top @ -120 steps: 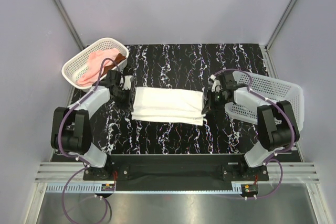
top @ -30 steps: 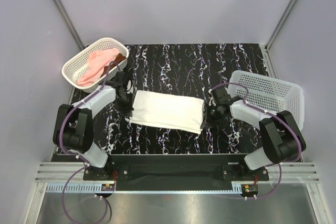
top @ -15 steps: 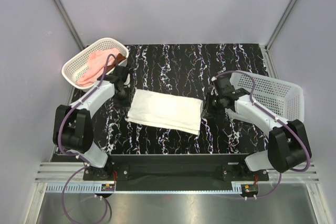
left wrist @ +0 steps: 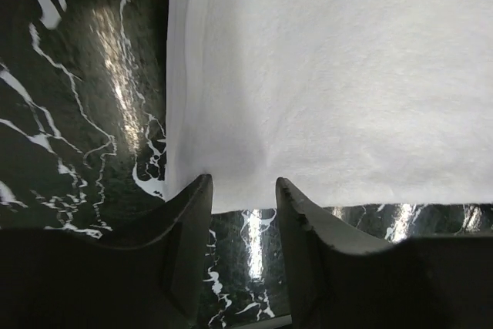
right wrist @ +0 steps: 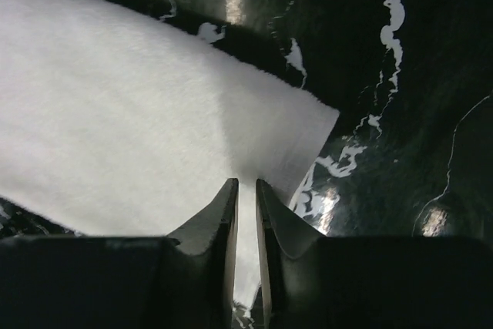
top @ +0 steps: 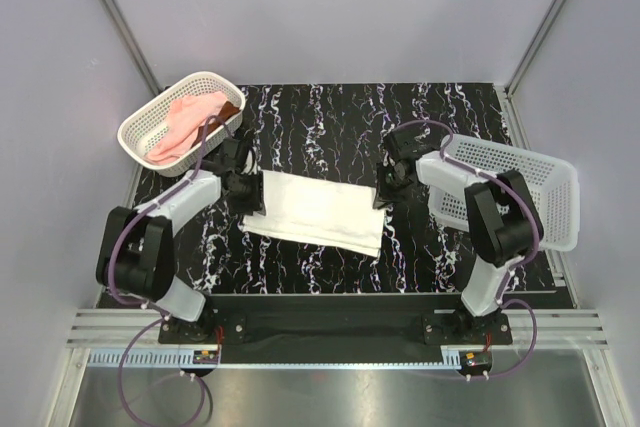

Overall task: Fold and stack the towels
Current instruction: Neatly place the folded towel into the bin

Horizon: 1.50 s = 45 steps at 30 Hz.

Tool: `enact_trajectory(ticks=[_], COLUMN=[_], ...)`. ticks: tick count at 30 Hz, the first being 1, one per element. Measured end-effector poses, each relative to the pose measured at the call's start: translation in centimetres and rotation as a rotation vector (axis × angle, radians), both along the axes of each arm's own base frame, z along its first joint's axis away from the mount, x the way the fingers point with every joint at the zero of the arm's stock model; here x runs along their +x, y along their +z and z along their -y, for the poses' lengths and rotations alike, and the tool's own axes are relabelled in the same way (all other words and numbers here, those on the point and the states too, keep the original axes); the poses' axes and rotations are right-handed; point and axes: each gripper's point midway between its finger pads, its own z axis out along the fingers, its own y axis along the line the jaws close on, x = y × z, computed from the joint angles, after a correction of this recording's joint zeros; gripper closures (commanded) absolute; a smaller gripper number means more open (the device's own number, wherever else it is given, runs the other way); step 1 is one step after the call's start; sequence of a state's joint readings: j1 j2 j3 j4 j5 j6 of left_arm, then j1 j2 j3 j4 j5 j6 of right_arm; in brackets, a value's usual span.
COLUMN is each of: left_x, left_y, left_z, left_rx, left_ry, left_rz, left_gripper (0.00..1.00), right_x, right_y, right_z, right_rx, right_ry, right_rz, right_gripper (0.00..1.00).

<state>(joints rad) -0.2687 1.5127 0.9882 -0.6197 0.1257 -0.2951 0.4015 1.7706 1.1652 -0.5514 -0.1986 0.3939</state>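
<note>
A cream-white towel [top: 318, 212] lies folded flat on the black marbled table [top: 330, 117]. My left gripper [top: 250, 190] is at its left edge. In the left wrist view this gripper [left wrist: 243, 186] stands open, its tips at the towel's [left wrist: 323, 75] hem, with the hem and table between the jaws. My right gripper [top: 383, 190] is over the towel's far right corner. In the right wrist view its jaws [right wrist: 246, 184] are a narrow slit apart above the towel [right wrist: 115, 129]. A pale pink towel [top: 180, 119] and a rust-brown towel [top: 229, 109] lie in the left basket.
A white lattice basket [top: 135, 132] sits at the back left, holding the two other towels. A larger white lattice basket [top: 510, 187] lies at the right, close behind my right arm. Grey walls enclose the table on three sides.
The left gripper, shut a second ago, has opened and let go of the cream-white towel. The right gripper moved to the far right corner and narrowed again; the left moved back to the left edge.
</note>
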Motion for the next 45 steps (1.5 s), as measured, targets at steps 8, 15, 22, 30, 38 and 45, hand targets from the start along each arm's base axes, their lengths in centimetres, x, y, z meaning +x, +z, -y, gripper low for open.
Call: enact_trajectory(ticks=[8,15,22,30,38,45], left_x=[-1.5,-0.3,1.6,-1.4,-0.1,0.9], left_y=[-3.8,-2.0,0.6,-4.3,-1.9,0.9], left_z=[-0.8,-1.1,1.7,0.7,0.1,5.7], left_rx=[0.024,0.042,-0.096,-0.062,-0.040,-0.171], left_ry=[0.093,0.130,0.096,0.164,0.207,0.095], left_rz=[-0.088,-0.035,0.057,-0.052,0.046,0.129], left_gripper=[0.60,0.58,0.59,0.58,0.55,0.54], right_x=[0.6,0.1,-3.0,-9.9,-9.2,-6.9], right_y=[-2.2,1.6,4.7,-2.7,0.1,4.4], right_z=[1.3,0.4,-3.0,-2.2,-3.0,-9.3], right_rx=[-0.101,-0.034,0.209,0.255,0.274,0.414], right_ry=[0.039,0.053,0.105,0.071,0.115,0.249], right_rz=[-0.004,0.034,0.070,-0.127,-0.067,0.032], right_gripper=[0.76,0.75,0.76,0.77,0.76,0.77])
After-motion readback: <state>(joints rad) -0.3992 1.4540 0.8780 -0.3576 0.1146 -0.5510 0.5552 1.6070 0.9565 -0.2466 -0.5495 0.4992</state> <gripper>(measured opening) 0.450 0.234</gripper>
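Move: The folded white towel's middle lies about 13 cm right of the left gripper, level with it, and 13 cm left of the right gripper and a centimetre nearer the base, some 3 to 5 cm below both. Its near-right corner is about 11 cm straight back from the right gripper. The basket with the pink towel stands 18 cm left and 20 cm ahead of the left gripper; the empty bin is 28 cm right and 3 cm ahead of the right one. Bring the right gripper down beside the towel's right edge, lift it, and carry it back about 10 cm to dip over the near-right part; then raise it leftward over the towel, fingertips swinging left some 25 degrees. Meanwhile dip the left gripper twice, about 4 cm each, over the near-left part, then lift it about 5 cm and move it right, inward. Keep both part-open. ##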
